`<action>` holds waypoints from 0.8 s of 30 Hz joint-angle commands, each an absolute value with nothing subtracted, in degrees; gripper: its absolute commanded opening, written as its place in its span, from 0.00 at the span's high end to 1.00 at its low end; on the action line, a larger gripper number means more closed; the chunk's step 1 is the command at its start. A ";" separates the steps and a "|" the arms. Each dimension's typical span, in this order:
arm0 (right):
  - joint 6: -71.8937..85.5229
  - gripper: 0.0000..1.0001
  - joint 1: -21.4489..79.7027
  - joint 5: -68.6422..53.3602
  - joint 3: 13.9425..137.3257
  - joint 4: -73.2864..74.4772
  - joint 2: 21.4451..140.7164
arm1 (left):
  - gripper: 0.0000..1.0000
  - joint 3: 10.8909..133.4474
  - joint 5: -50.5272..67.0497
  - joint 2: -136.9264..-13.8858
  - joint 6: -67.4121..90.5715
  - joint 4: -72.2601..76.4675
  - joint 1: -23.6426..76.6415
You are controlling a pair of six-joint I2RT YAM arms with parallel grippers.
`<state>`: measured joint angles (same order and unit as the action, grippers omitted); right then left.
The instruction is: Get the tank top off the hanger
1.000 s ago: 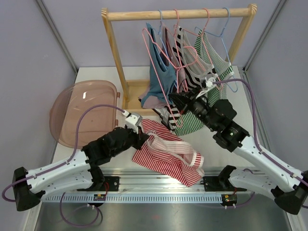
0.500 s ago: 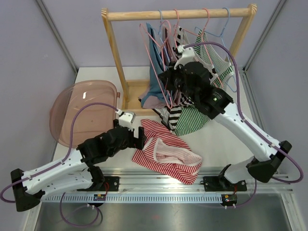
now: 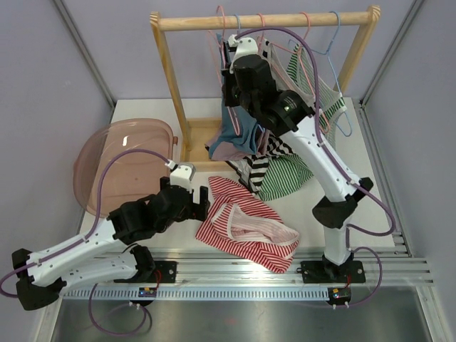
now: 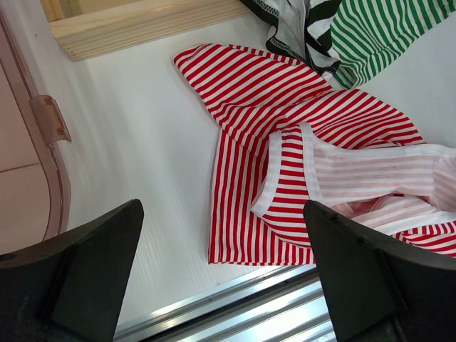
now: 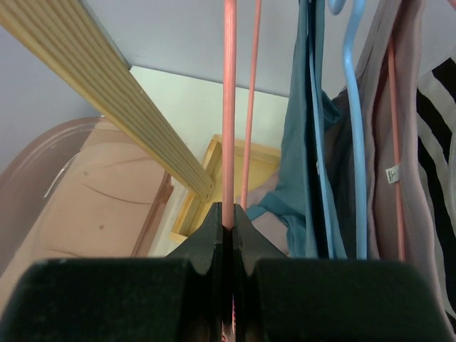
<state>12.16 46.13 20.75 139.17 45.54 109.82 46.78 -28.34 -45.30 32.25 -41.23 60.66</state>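
The red-and-white striped tank top [image 3: 246,228] lies crumpled on the table near the front rail, off any hanger; it also shows in the left wrist view [image 4: 285,142]. My left gripper [image 3: 201,203] is open and empty, just left of it, its fingers [image 4: 107,263] spread above the top's lower left corner. My right gripper [image 3: 228,68] is raised just below the wooden rail [image 3: 199,21]. It is shut on a bare pink hanger [image 5: 229,107], whose thin rod runs up from between the jaws of that gripper [image 5: 229,214].
A teal top [image 3: 235,135], a black-and-white striped top [image 3: 256,167] and a green striped top [image 3: 285,174] hang on hangers from the rack. The rack's wooden base [image 4: 142,25] lies behind the red top. A pink translucent basin [image 3: 121,160] sits at the left.
My right arm has swung up and left from table height to just under the rail, carrying the pink hanger. My left gripper has drawn back a little to the left.
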 commanded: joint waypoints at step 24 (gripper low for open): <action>11.51 0.00 46.93 9.06 111.66 41.05 78.68 | 0.01 45.88 -17.59 -64.41 27.77 -19.27 64.95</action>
<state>11.94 46.39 12.25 117.47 46.87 86.83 46.37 -22.90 -60.29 29.80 -29.93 64.49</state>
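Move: The right hand still holds the pink hanger below its hook; the rail lies roughly 12 cm ahead, 1 cm left and 10 cm above, with the blue tank top about 8 cm ahead, 3 cm right and 10 cm below. From the open left hand, the removed red-striped tank top is some 15 cm right, 2 cm back and 17 cm below; the tan tub is about 20 cm left and 16 cm ahead, equally low. Lowering the pink hanger about 3 cm to set its hook on the rail, the right hand opens wide and lets go, then pulls back some 10 cm, drifting right and rising. The left hand, fingers staying open, eases down, then speeds to the right and down towards the red-striped tank top, some 8 cm in all, turning about 10 degrees clockwise without reaching the cloth. ##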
